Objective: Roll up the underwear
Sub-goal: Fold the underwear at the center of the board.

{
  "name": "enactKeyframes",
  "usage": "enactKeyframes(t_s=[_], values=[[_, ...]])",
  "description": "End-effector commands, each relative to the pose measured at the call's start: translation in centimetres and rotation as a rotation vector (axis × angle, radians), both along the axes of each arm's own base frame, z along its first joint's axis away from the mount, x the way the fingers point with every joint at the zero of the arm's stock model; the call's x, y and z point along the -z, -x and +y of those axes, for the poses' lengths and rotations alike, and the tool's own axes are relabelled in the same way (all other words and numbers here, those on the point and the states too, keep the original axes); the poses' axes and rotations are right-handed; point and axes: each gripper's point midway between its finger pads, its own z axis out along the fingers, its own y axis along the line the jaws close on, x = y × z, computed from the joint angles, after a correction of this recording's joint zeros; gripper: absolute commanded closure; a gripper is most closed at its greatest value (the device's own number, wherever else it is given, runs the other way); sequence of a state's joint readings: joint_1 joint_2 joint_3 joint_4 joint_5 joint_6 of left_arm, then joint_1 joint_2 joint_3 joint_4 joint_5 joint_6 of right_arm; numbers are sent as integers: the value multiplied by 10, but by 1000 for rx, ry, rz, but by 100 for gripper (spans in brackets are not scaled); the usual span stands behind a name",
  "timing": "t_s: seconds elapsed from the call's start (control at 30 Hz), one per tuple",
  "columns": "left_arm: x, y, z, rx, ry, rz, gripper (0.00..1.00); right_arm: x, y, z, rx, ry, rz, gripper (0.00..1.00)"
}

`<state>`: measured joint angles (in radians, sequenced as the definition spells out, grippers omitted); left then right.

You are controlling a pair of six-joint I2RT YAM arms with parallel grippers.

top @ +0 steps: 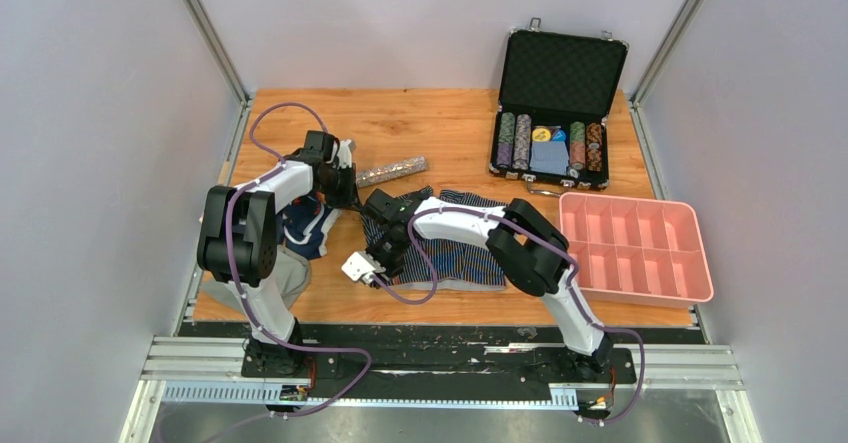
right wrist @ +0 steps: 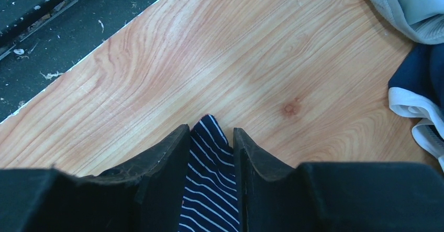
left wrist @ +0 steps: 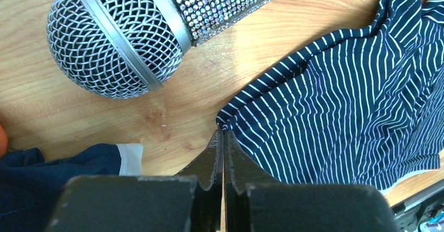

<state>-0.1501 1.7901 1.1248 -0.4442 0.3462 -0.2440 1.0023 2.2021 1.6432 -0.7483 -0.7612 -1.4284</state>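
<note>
The striped underwear (top: 465,253), navy with thin white stripes, lies spread in the middle of the table. My left gripper (top: 350,201) is shut on its pointed far-left corner (left wrist: 226,121); in the left wrist view the jaws (left wrist: 223,132) meet with only a slit between them. At the cloth's near-left part, my right gripper (top: 380,255) is still part open around a fold of the striped underwear (right wrist: 209,190), low over the wood. The plain navy underwear (top: 305,225) with a white edge lies crumpled left of both grippers, untouched.
A glittery microphone (top: 392,171) lies just behind the left gripper, its mesh head (left wrist: 115,38) close by. A grey cloth (top: 285,275) sits at the near left. An open black case of poker chips (top: 555,113) and a pink divided tray (top: 635,248) stand on the right.
</note>
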Motion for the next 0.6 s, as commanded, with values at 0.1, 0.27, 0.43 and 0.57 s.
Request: enactKeyframes(t_s=[0.1,0.27,0.43,0.57], values=[[-14,-14,-6,4,31,-45,100,-3,5,13,-69,-47,-7,66],[-15,-15,-6,5,31,-47,100,3,6,9,-71,-15,-1,77],[-16,-13,-6,3,35,-37,100,-11,6,16,-60,-42,11,86],[-25,-10,-4,-10,49,-6,100,-42,3,29,-38,-106,29,95]])
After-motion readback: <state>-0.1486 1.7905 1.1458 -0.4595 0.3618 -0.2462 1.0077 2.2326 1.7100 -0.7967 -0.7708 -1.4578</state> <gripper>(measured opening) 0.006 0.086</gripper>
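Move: The near-left corner of the striped underwear already lies between my right fingers, at the hand point and about 1 cm below it; from my left hand, which keeps the far-left corner, it is some 18 cm back and 3 cm to the right. From my right hand the navy cloth is roughly 14 cm ahead and 14 cm left, and the grey cloth about 20 cm left and 1 cm ahead. The microphone's middle lies about 8 cm ahead of my left hand and 5 cm to its right. I close my right fingers from about a third open to nearly shut and pinch the near-left corner of the striped underwear, easing the hand about 1 cm to the left and lifting it barely half a centimetre at the last. My left hand stays shut on the far-left corner, almost still, and just starts to rise by about half a centimetre. ##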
